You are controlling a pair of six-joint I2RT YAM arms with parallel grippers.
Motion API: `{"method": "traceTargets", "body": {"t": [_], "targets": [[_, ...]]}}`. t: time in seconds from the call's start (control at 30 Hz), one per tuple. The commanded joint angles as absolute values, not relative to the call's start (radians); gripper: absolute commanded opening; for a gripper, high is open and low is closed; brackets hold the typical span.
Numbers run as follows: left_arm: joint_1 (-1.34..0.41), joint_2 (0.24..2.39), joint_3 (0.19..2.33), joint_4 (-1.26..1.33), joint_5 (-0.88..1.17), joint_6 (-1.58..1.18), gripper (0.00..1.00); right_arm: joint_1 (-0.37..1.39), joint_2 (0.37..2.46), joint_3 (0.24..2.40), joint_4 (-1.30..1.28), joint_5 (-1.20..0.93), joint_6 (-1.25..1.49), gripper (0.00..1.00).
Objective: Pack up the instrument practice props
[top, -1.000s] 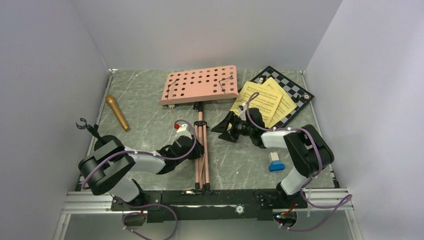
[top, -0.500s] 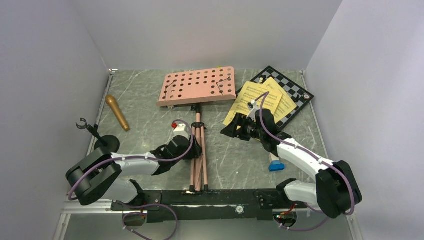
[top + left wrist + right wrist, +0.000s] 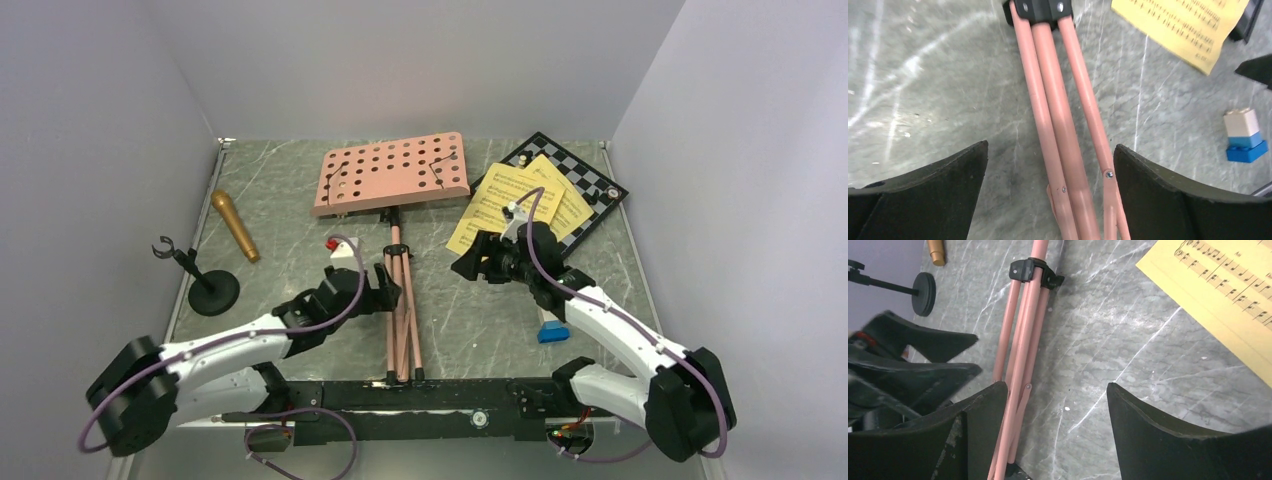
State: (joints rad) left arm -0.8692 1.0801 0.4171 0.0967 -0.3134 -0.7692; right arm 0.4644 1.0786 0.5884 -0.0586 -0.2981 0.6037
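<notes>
The pink music stand lies flat, its perforated desk [image 3: 392, 172] at the back and its folded legs [image 3: 401, 310] running toward me. My left gripper [image 3: 384, 288] is open and straddles those legs [image 3: 1058, 115] without touching them. To their right, over bare table, my right gripper [image 3: 468, 264] is open and empty; in its wrist view the legs [image 3: 1020, 340] pass behind its left finger [image 3: 983, 415]. Yellow sheet-music pages [image 3: 505, 205] lie partly on the chessboard. The gold-brown microphone [image 3: 235, 226] lies at the left, and the black mic stand [image 3: 205, 285] stands near it.
A black-and-white chessboard [image 3: 592, 182] sits at the back right under the pages. A small blue and white brick toy [image 3: 552, 329] rests by the right arm. Grey walls close in the table on three sides.
My left gripper has opened and let go of the stand's legs, and its arm has stretched out. The stand shifted slightly left. The right arm has stretched out too.
</notes>
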Motion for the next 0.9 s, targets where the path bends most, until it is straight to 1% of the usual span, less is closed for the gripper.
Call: {"method": "traceTargets", "body": {"t": [0.0,0.1,0.13,0.2,0.27,0.33,0.43,0.47,0.53,0.6,0.63,0.67,0.77,0.87], "targets": [[-0.873,0.93,0.482,-0.093,-0.462,-0.719,0.99,0.474,1.012,0.619,-0.08,-0.219,0.529,0.77],[-0.873,0.844,0.508,-0.174,-0.573,-0.705,0.99,0.483,0.96,0.586,-0.047,-0.141,0.51,0.75],[-0.873,0.822,0.512,-0.184,-0.612,-0.701,0.99,0.494,0.936,0.57,-0.038,-0.087,0.495,0.73],[-0.874,0.802,0.523,-0.194,-0.675,-0.707,0.99,0.545,0.886,0.534,-0.016,0.09,0.457,0.73],[-0.873,0.811,0.559,-0.265,-0.718,-0.741,0.99,0.601,0.842,0.508,-0.005,0.232,0.41,0.74],[-0.873,0.845,0.637,-0.362,-0.727,-0.776,0.99,0.634,0.814,0.499,0.018,0.303,0.387,0.75],[-0.873,0.88,0.726,-0.465,-0.7,-0.828,0.99,0.638,0.787,0.508,0.02,0.273,0.383,0.77],[-0.873,0.881,0.742,-0.479,-0.686,-0.833,0.99,0.64,0.779,0.516,0.021,0.245,0.381,0.79],[-0.873,0.863,0.755,-0.479,-0.666,-0.829,0.99,0.661,0.77,0.547,0.009,0.234,0.393,0.87],[-0.873,0.831,0.74,-0.444,-0.656,-0.789,0.99,0.699,0.775,0.584,-0.008,0.256,0.375,0.92],[-0.873,0.817,0.726,-0.425,-0.666,-0.78,0.99,0.72,0.78,0.602,-0.024,0.279,0.363,0.98],[-0.873,0.807,0.709,-0.406,-0.677,-0.768,0.99,0.742,0.789,0.617,-0.032,0.309,0.353,0.99],[-0.875,0.801,0.707,-0.446,-0.731,-0.802,0.99,0.773,0.811,0.639,-0.046,0.381,0.388,1.0],[-0.874,0.8,0.736,-0.46,-0.689,-0.692,0.99,0.781,0.84,0.657,-0.074,0.39,0.403,1.0]]}}
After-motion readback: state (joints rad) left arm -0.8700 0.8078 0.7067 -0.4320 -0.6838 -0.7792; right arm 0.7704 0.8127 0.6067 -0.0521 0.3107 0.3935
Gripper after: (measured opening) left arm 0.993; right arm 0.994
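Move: The folded music stand lies flat, and its black leg hub is about 9 cm ahead of the left hand, 1 cm to its right and 6 cm below. From the left hand the perforated tray is roughly 24 cm ahead, straight ahead, some 3 cm lower. From the right hand the hub lies about 6 cm ahead, 12 cm left and 12 cm below; the yellow sheets are some 15 cm ahead, 14 cm right, 12 cm below. Up and to the left, the left hand backs off from the folded legs, rising about 11 cm and swinging nearly 20 degrees counter-clockwise, its empty fingers still wide open. The right hand also rises, about 8 cm, drifting right and then partly back, while its fingers tip up some 25 degrees and open the rest of the way. ##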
